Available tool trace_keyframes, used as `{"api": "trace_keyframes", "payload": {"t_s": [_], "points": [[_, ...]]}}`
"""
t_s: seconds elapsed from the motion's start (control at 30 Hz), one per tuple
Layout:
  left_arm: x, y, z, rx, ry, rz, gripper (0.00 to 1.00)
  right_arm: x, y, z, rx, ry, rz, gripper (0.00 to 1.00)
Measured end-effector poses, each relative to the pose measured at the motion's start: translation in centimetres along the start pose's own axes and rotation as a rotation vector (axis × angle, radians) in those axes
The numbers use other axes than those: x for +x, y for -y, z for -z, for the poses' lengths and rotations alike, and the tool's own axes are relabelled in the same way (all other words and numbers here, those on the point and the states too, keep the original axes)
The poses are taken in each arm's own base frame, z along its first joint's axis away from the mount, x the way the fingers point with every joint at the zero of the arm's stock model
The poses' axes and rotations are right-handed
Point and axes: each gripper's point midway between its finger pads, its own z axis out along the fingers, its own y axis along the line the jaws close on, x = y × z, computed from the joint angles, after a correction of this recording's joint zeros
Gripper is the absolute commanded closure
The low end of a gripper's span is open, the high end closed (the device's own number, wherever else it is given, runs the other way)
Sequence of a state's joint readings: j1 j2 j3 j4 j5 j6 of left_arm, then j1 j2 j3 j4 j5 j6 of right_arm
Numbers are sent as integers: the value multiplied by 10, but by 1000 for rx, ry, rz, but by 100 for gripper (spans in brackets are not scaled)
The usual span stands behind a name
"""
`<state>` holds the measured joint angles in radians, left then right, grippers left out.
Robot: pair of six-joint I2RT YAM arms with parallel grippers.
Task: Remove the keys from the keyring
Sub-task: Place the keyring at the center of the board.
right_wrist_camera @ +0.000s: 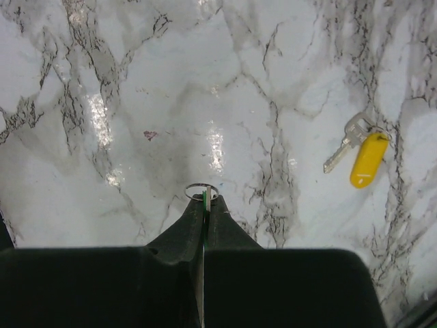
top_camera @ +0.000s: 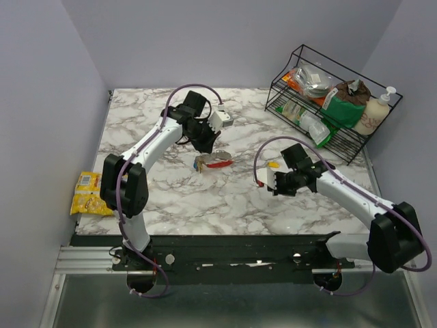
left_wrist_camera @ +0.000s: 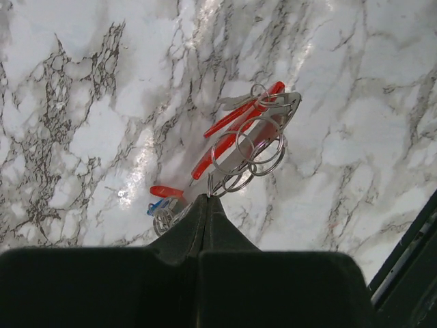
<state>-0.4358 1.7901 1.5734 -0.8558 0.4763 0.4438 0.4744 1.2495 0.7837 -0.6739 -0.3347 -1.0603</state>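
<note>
The keyring [left_wrist_camera: 235, 133], a red and grey clip, is near the table's middle [top_camera: 218, 162] with several small metal rings [left_wrist_camera: 249, 147] threaded on it. A red-tagged key [left_wrist_camera: 167, 191] and a blue-tagged key [left_wrist_camera: 156, 207] are bunched beside my left fingertips. My left gripper [left_wrist_camera: 208, 198] [top_camera: 205, 150] is shut, pinching one of those thin rings at its tip. My right gripper [right_wrist_camera: 203, 201] [top_camera: 263, 182] hovers apart to the right, shut on a green key edge-on, its small ring [right_wrist_camera: 201, 190] poking out. A yellow-tagged key [right_wrist_camera: 367, 158] [top_camera: 273, 164] lies loose on the marble.
A black wire rack [top_camera: 311, 119] with snack bags and a soap bottle [top_camera: 374, 113] stands at the back right. A yellow snack packet [top_camera: 89, 193] lies off the table's left edge. The dark front rail [left_wrist_camera: 410, 266] runs along the near side.
</note>
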Motion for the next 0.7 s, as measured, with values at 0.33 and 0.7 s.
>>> {"api": "trace_keyframes", "payload": {"t_s": [0.33,0.7], "points": [[18,-46,-42,-49,-96,88,91,8,-6,-39,-111,-31,-27,82],[29,-54,-48,-47,-113,142,40,1,11,-50,-43,-2,-57,0]]}}
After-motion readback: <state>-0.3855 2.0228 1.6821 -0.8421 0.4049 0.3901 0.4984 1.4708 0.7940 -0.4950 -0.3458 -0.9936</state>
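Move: The keyring already dangles from the left fingers; its resting spot on the marble top is about 4 cm ahead of that hand, level sideways, 11 cm below. The yellow-tagged key lies 22 cm to the right of that spot, level fore and aft. The right hand still pinches the green-tagged key; its spot lies some 2 cm ahead, 3 cm left and 6 cm below, with the yellow-tagged key 12 cm ahead of this hand, level sideways. Down and forward goes the left hand, sinking about 6 cm while reaching some 4 cm out; as it settles, its fingers open about halfway and let go of the keyring. The right hand sinks roughly 4 cm, then eases forward and left as its fingers open wide and release the green-tagged key. ##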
